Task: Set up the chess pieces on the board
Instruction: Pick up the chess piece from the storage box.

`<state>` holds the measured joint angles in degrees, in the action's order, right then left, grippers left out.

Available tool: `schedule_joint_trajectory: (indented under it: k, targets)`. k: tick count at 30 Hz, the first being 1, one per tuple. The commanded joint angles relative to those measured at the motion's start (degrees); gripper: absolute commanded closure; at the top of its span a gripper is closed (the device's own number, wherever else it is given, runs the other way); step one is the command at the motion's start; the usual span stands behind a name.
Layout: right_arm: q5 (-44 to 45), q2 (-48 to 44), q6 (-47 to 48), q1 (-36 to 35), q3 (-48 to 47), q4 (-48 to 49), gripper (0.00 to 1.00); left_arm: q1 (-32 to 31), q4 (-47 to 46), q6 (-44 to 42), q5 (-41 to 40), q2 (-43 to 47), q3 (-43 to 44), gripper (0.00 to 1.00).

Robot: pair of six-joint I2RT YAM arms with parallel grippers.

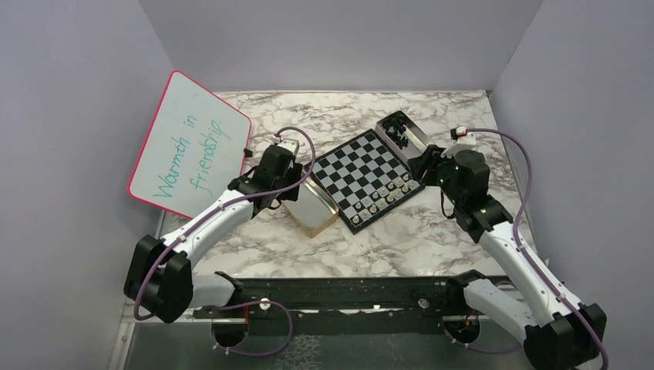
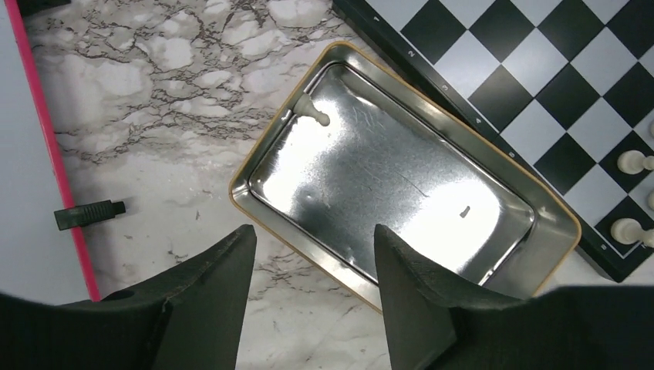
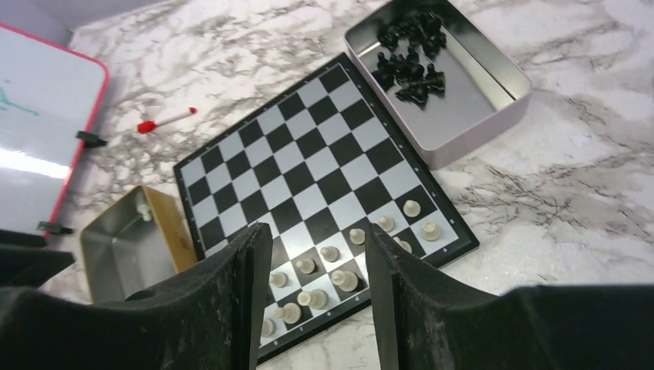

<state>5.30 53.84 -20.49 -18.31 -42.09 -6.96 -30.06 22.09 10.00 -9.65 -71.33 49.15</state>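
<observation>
The chequered board [image 1: 362, 173] lies at the table's middle. Several pale chess pieces [image 3: 339, 279] stand on its two near rows. One more pale piece [image 2: 312, 112] lies in a corner of the gold-rimmed tin [image 2: 401, 177] left of the board. Black pieces [image 3: 409, 54] are heaped in a second tin [image 3: 463, 116] beyond the board's right corner. My left gripper [image 2: 312, 235] hangs open at the gold tin's far end, holding nothing. Above the board's near right edge my right gripper [image 3: 316, 231] is open, with only standing pieces seen below the gap.
A pink-framed whiteboard [image 1: 189, 146] leans at the far left. A red-capped marker [image 3: 166, 121] lies on the marble left of the board. A small black peg [image 2: 89, 212] sticks out of the whiteboard's edge. Grey walls close in three sides.
</observation>
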Motion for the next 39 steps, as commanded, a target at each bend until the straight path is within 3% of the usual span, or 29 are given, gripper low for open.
schedule_joint_trajectory:
  k: [1,9,17,25,39]
  targets:
    - [-7.33,-4.48,0.54,0.17,1.02,-1.03,0.49,0.18,0.42,9.73,-6.71,-3.87,4.02,0.48]
    - [-10.08,-8.87,1.39,0.23,0.36,-3.02,0.5,0.18,-3.05,24.55,-11.27,-10.64,6.04,0.67]
    - [-11.22,-13.94,-0.31,0.2,2.04,-3.04,0.51,-0.58,-7.9,33.11,-13.54,-14.91,4.03,0.69]
    - [-12.14,-15.34,-0.14,0.21,2.25,-4.29,0.51,-0.64,-10.13,36.45,-16.27,-18.84,3.22,0.77]
    - [-13.83,-15.86,-0.53,0.22,2.17,-4.4,0.51,-0.7,-12.2,38.58,-16.28,-23.21,3.74,0.77]
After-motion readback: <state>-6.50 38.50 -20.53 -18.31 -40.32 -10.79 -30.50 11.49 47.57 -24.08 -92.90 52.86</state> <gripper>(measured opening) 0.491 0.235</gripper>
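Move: The last white chess piece lies in the storage box, by the middle of its far-left short wall, about 7 cm ahead of the left hand, 1 cm to its right and 10 cm below. The box's middle is level with that hand, some 5 cm right; the chessboard's middle is about 7 cm ahead and 21 cm right, both roughly 11 cm below. From the right hand the piece is about 5 cm ahead, 32 cm left and 20 cm below. Forward and down, the left hand reaches about 6 cm out, mostly early on, and sinks some 7 cm towards the chess piece by the box's far wall. It turns counter-clockwise about 35 degrees, its left side dipping slightly, while the fingers narrow from two-thirds open to a small gap. The empty right hand backs off and rises, about 5 cm each, away from the board. ##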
